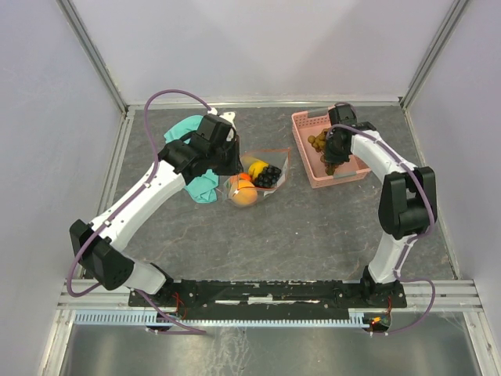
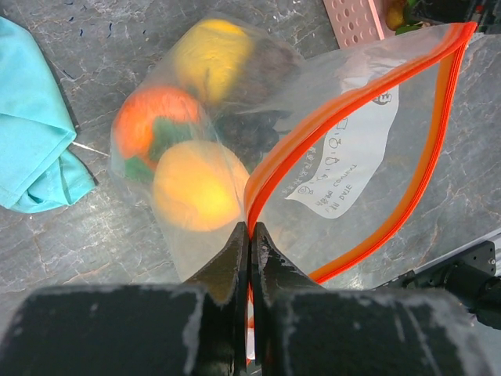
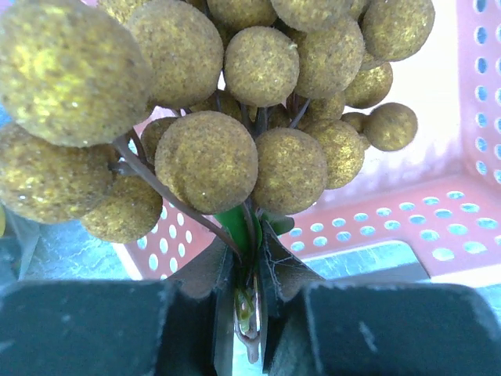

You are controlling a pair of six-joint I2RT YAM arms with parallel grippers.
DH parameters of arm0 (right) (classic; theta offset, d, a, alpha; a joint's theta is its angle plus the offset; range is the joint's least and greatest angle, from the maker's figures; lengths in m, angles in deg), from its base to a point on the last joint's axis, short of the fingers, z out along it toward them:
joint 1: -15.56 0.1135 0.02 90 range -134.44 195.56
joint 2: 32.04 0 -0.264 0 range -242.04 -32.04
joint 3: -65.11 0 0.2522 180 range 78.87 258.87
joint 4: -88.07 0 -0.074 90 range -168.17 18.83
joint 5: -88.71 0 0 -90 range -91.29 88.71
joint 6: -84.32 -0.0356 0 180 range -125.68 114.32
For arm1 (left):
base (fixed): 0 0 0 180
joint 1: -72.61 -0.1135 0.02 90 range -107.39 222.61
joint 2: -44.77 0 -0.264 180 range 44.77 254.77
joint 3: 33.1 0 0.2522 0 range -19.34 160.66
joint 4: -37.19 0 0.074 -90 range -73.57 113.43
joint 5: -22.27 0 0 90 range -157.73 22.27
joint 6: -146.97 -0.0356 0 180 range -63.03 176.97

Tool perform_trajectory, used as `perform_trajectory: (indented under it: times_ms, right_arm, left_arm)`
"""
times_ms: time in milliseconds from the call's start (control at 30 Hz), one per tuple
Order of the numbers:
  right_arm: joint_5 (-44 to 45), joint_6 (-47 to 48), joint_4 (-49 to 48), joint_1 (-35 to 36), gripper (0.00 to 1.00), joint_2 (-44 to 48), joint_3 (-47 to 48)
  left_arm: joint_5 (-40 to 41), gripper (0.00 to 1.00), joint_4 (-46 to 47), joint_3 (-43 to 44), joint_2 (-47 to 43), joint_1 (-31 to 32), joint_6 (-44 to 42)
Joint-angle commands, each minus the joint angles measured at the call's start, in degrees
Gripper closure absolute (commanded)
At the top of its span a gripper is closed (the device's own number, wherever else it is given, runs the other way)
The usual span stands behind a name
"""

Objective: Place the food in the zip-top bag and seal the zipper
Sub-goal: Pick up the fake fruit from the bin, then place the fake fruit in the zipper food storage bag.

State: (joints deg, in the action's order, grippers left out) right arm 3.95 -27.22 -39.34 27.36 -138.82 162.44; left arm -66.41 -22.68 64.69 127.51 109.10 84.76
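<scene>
The clear zip-top bag (image 1: 262,174) lies mid-table, mouth gaping toward the pink basket. My left gripper (image 2: 250,229) is shut on its red-orange zipper (image 2: 344,106) at the near corner. Inside the bag (image 2: 344,164) sit a yellow lemon (image 2: 210,53), two orange fruits (image 2: 196,186) and a dark grape bunch (image 2: 258,125). My right gripper (image 3: 252,244) is shut on the green stem of the brownish-tan berry cluster (image 3: 227,149), over the basket's near rim. From above, that gripper (image 1: 335,153) and the cluster (image 1: 318,142) are inside the basket.
The pink slatted basket (image 1: 305,122) stands at the back right, its perforated wall (image 3: 407,223) under the cluster. A teal cloth (image 1: 188,129) lies behind my left arm, with a fold (image 2: 31,149) left of the bag. White walls enclose the table.
</scene>
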Motion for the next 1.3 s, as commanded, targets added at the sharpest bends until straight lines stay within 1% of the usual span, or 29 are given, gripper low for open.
perform_trajectory:
  times_ms: [0,233,400,533,633,800,967,1067,1267]
  right_arm:
    - [0.87,1.75,2.73,-0.28,0.98,5.94,4.93]
    - [-3.44,1.73,7.16,-0.29,0.98,11.46,8.79]
    - [-10.08,3.38,10.1,-0.31,0.98,16.0,10.74]
    - [-16.65,1.46,10.62,-0.11,0.98,20.12,11.61]
    - [-22.94,-0.77,8.13,0.11,0.98,23.29,11.07]
    - [-30.05,-5.32,2.07,0.85,0.98,28.67,9.08]
    - [-35.16,-9.13,1.31,2.12,0.98,30.85,9.68]
    - [-39.85,-10.49,-0.83,4.53,0.98,31.86,8.63]
    - [-43.04,-11.2,-2.46,10.68,0.98,32.95,5.54]
  left_arm:
    - [-0.34,0.97,3.58,0.2,-1.82,-0.01,-1.69]
    - [0.52,0.97,5.66,1.17,-1.02,-0.01,-1.92]
    - [0.98,0.97,6.7,2.49,0.33,-0.02,-2.43]
    - [0.6,0.97,8.03,3.04,1.05,0.03,-2.26]
    - [0.07,0.97,9.1,2.85,1.41,-0.02,-2.0]
    - [-0.81,0.97,9.37,3.41,2.49,-0.02,-1.95]
    - [-0.97,0.97,9.45,4.44,3.18,-0.05,-1.23]
    - [-1.41,0.97,9.46,5.09,3.87,-0.06,-0.77]
    - [-2.14,0.97,9.67,6.28,5.03,-0.1,0.28]
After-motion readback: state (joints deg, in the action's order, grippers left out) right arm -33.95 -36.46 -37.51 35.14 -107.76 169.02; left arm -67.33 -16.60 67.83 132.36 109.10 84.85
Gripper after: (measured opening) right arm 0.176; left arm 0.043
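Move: The brown berry bunch is already pinched by its stem in the right hand, low over the basket; it is bound for the open bag mouth, about 19 cm left, 6 cm back and roughly 8 cm up from that hand. The basket's middle is some 8 cm ahead, 4 cm lower. The bag's black grapes lie about 19 cm left and 4 cm back, level in height. From the left hand, the mouth's middle is about 8 cm right, 5 cm ahead, 6 cm below. The brown berry bunch, its stem still pinched in the right fingers, is hoisted clear of the basket about 28 cm, first almost straight up, then also swinging roughly 14 cm left and 13 cm back while the wrist rolls to turn the fingertips leftwards. The left hand keeps its pinch on the zipper edge and shifts the bag mouth about 4 cm forward and right, towards the basket. ##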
